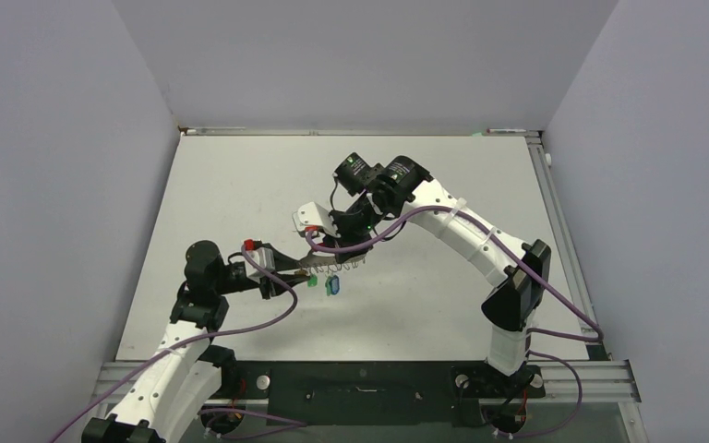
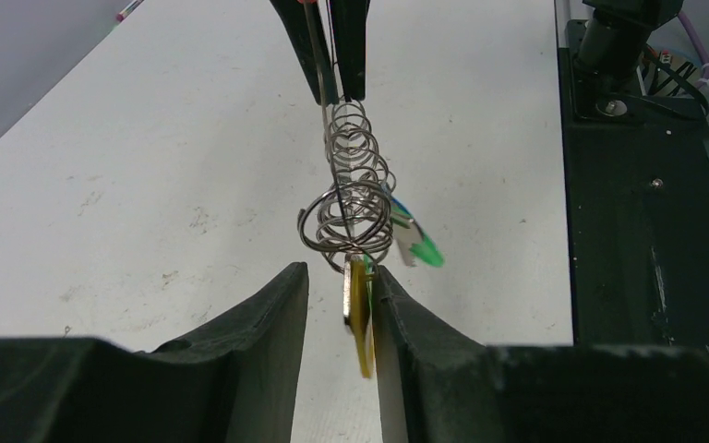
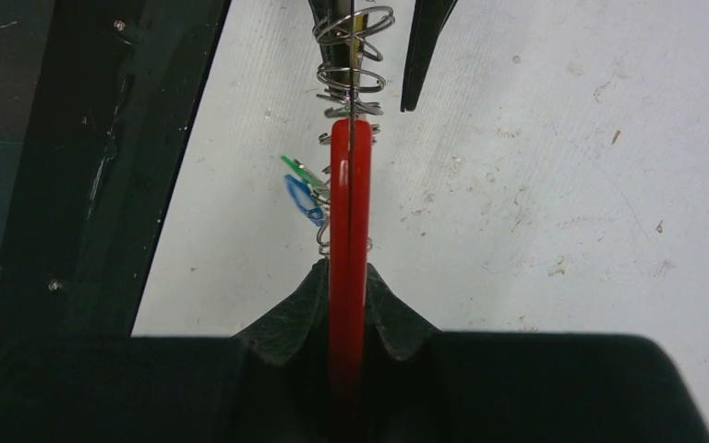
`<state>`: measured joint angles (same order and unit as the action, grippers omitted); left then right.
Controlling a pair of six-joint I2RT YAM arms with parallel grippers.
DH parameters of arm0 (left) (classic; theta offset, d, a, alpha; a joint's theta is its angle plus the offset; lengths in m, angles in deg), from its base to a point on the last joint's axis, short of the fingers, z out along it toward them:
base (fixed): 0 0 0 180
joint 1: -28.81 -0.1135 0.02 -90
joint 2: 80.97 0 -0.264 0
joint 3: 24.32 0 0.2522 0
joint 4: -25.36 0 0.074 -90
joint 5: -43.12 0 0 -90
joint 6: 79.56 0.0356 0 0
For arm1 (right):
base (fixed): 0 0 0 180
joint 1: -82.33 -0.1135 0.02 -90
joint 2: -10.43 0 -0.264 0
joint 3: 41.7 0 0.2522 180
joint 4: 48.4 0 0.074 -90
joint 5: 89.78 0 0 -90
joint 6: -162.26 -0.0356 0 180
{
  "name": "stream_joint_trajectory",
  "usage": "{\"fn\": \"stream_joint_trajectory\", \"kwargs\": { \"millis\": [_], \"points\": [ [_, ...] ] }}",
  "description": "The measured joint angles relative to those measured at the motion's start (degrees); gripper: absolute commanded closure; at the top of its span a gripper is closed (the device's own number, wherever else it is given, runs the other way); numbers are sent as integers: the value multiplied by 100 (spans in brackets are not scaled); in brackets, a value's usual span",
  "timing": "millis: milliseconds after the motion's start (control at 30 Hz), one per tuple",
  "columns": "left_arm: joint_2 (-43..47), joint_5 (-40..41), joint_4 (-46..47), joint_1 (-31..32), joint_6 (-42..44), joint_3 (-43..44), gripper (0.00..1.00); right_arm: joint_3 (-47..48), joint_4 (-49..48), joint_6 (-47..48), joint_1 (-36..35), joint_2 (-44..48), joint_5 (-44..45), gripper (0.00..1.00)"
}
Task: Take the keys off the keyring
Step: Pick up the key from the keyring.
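Observation:
The keyring (image 2: 349,198) is a silver wire coil with a red strap (image 3: 349,212), held in the air over the table. My right gripper (image 3: 349,269) is shut on the red strap. A yellow-tagged key (image 2: 360,314) hangs from the coil between the fingers of my left gripper (image 2: 340,272). That gripper is open: the key touches its right finger, and a gap shows on the left. A green tag (image 2: 425,247) and a blue tag (image 3: 300,198) hang off the coil's side. In the top view, both grippers (image 1: 312,268) (image 1: 328,247) meet at the keyring (image 1: 346,265).
The white table (image 1: 240,185) lies below, walled on three sides. A black base strip (image 2: 646,231) with metal rails runs along the near edge by the arm mounts. Purple cables loop from both arms.

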<state>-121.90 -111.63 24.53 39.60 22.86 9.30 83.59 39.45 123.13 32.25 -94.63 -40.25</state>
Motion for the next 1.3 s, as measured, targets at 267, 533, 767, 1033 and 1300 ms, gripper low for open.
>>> {"fn": "stream_joint_trajectory", "kwargs": {
  "millis": [267, 533, 767, 1033, 1300],
  "points": [
    [7, 17, -103, -37, -15, 0, 100, -2, 20, 13, 2, 20, 50, 95],
    [306, 26, -796, -306, 98, 105, 100, -527, -181, -164, 463, 236, -76, 95],
    [527, 229, -1379, -321, 295, 332, 100, -957, -431, -260, 527, 243, -269, 95],
    [249, 581, -2197, -282, 1047, 894, 100, -1703, -1134, -350, 525, 514, -367, 95],
    [225, 632, -2865, -79, 1930, 1209, 100, -2876, -2361, -354, 461, 1451, -295, 86]
  ]
}}
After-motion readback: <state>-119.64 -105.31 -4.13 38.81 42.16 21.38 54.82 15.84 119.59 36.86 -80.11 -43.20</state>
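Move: The yellow key already hangs between my left hand's parted fingertips, about 1 cm to the right of the hand point and 1 cm back, level with it. Off that hand, the green key hangs some 3 cm right, 2 cm back and 3 cm lower; the blue key about 6 cm right, 3 cm back and 4 cm lower; the keyring's plate is centred 6 cm right, 2 cm ahead, 1 cm higher. From my right hand, holding the red handle, the yellow key is roughly 8 cm left, 2 cm back and 4 cm below. I shut my left fingers on the yellow key, then draw it left and a little up, about 2 cm each way at most, while the fingers tip down some 10 degrees. Against that pull my right hand keeps its grip on the red handle and carries the keyring first right and slightly forward, then down and back, ending about 4 cm away and tilted a little. ##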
